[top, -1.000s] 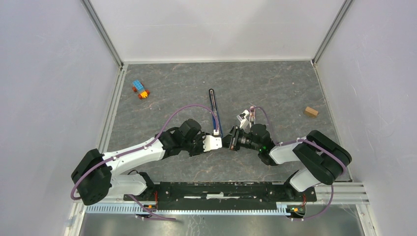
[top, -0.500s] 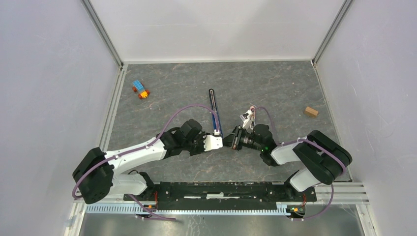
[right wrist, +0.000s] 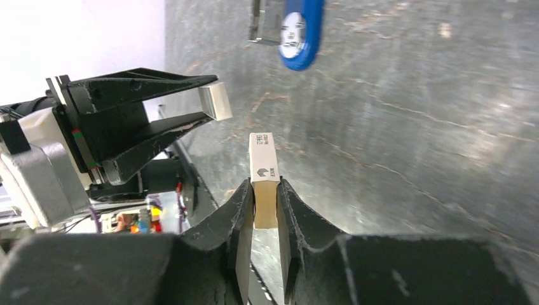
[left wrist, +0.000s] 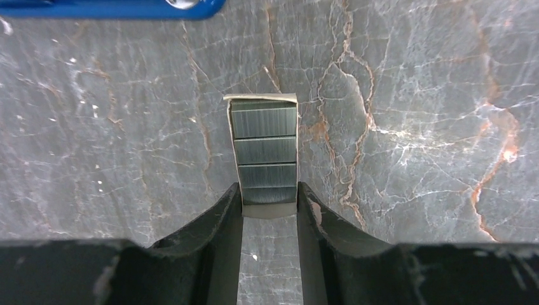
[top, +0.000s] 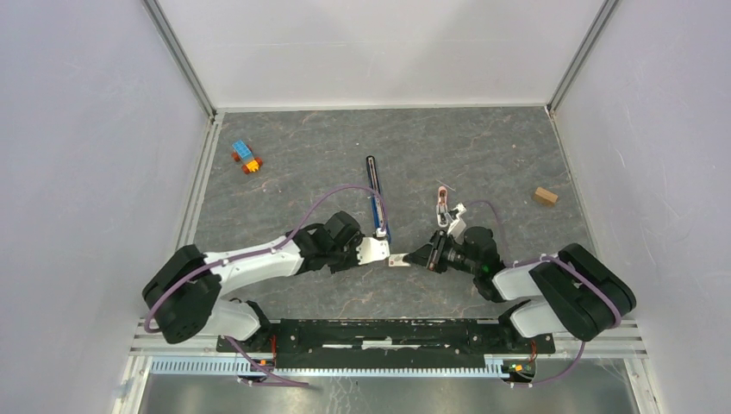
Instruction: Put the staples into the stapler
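Note:
The stapler [top: 375, 197] lies opened out flat on the marble table, black end far, blue part near. Its blue body edges the top of the left wrist view [left wrist: 108, 7] and shows in the right wrist view [right wrist: 300, 32]. My left gripper [top: 395, 258] [left wrist: 269, 194] is shut on the near end of a small paper tray holding the staples [left wrist: 264, 147], silvery-grey strips side by side. My right gripper [top: 424, 256] [right wrist: 266, 190] faces it a short gap away. It is shut on a small white-and-tan cardboard box [right wrist: 265, 171].
Blue-orange-red toy bricks [top: 246, 157] lie far left and a tan block [top: 544, 196] far right. A small pink-and-white piece [top: 441, 203] sits just beyond my right wrist. White walls with metal rails [top: 196, 203] enclose the table.
The two grippers, touching a second ago, have drawn apart. The right one moved right with the cardboard box, while the tray of staples stays in the left one.

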You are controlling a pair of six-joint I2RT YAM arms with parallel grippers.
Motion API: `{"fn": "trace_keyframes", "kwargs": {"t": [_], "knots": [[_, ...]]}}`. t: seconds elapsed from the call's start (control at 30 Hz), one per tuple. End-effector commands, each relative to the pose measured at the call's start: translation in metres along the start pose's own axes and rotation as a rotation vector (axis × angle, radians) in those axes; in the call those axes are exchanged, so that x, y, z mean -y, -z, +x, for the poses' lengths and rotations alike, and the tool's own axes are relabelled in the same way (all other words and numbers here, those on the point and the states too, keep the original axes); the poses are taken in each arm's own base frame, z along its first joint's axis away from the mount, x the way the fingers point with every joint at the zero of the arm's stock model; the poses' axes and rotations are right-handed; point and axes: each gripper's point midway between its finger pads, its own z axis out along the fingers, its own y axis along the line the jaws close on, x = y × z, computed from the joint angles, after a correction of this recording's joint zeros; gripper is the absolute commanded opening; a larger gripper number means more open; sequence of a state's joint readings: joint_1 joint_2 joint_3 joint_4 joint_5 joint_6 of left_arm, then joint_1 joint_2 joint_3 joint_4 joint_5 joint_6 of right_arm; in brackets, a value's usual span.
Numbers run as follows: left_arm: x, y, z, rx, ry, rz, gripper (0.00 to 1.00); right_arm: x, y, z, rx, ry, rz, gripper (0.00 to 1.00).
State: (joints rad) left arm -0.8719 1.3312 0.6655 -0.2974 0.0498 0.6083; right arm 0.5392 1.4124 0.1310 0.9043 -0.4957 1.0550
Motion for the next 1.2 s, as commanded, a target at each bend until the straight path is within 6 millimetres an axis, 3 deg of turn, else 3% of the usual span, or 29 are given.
{"fn": "trace_keyframes", "kwargs": {"t": [0.0, 0.2, 0.4, 0.5, 0.63, 0.73, 0.83, 0.87, 1.07, 1.17], "knots": [[-0.011, -0.004, -0.006, -0.041, 0.087, -0.029, 0.34, 0.022, 0.012, 0.003, -0.009, 0.063, 0.068, 0.26], [-0.018, -0.008, -0.001, -0.103, 0.218, -0.085, 0.36, 0.051, 0.023, -0.002, -0.009, 0.125, 0.213, 0.33], [-0.009, -0.019, 0.0, -0.12, 0.331, -0.056, 0.39, 0.063, 0.028, -0.011, 0.004, 0.163, 0.295, 0.43], [-0.007, -0.021, 0.0, -0.133, 0.369, -0.055, 0.41, 0.061, 0.031, -0.019, 0.024, 0.188, 0.314, 0.48], [-0.015, -0.012, -0.008, -0.089, 0.409, -0.1, 0.5, 0.053, 0.034, -0.032, 0.053, 0.232, 0.332, 0.51], [-0.026, -0.001, -0.018, -0.029, 0.431, -0.154, 0.62, 0.047, 0.037, -0.041, 0.072, 0.256, 0.349, 0.52], [-0.037, 0.011, -0.027, 0.024, 0.452, -0.205, 0.96, 0.039, 0.038, -0.051, 0.098, 0.272, 0.351, 0.52], [-0.042, 0.016, -0.029, 0.041, 0.464, -0.222, 1.0, 0.035, 0.038, -0.054, 0.105, 0.276, 0.347, 0.52], [-0.086, 0.067, -0.036, 0.259, 0.693, -0.276, 1.0, 0.008, 0.032, -0.072, 0.145, 0.338, 0.331, 0.51], [-0.118, 0.105, -0.021, 0.358, 0.893, -0.37, 1.0, -0.009, 0.023, -0.078, 0.148, 0.386, 0.33, 0.5]]}}
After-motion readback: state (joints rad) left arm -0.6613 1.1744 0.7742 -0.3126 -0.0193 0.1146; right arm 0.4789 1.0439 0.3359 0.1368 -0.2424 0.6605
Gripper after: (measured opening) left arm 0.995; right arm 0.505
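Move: The left gripper holds the staple tray by one end; set it down about 2 cm to the hand's right, 1 cm ahead and 3 cm below. The right gripper holds the empty box cover; its spot lies some 4 cm below that hand, 1 cm back and 1 cm right. The blue stapler's middle is around 14 cm ahead and 7 cm right of the left hand. From the right hand, the red-and-white tool is roughly 13 cm ahead and 9 cm right. Draw the right gripper about 4 cm right and 3.5 cm down, tipping its fingers downward, open on the cover at the table, then back off forward, up and farther right. Meanwhile lower the left gripper 2 cm, turning some 20 degrees counter-clockwise, open wide to let go of the tray, then lift 10 cm up and forward, still turning. ##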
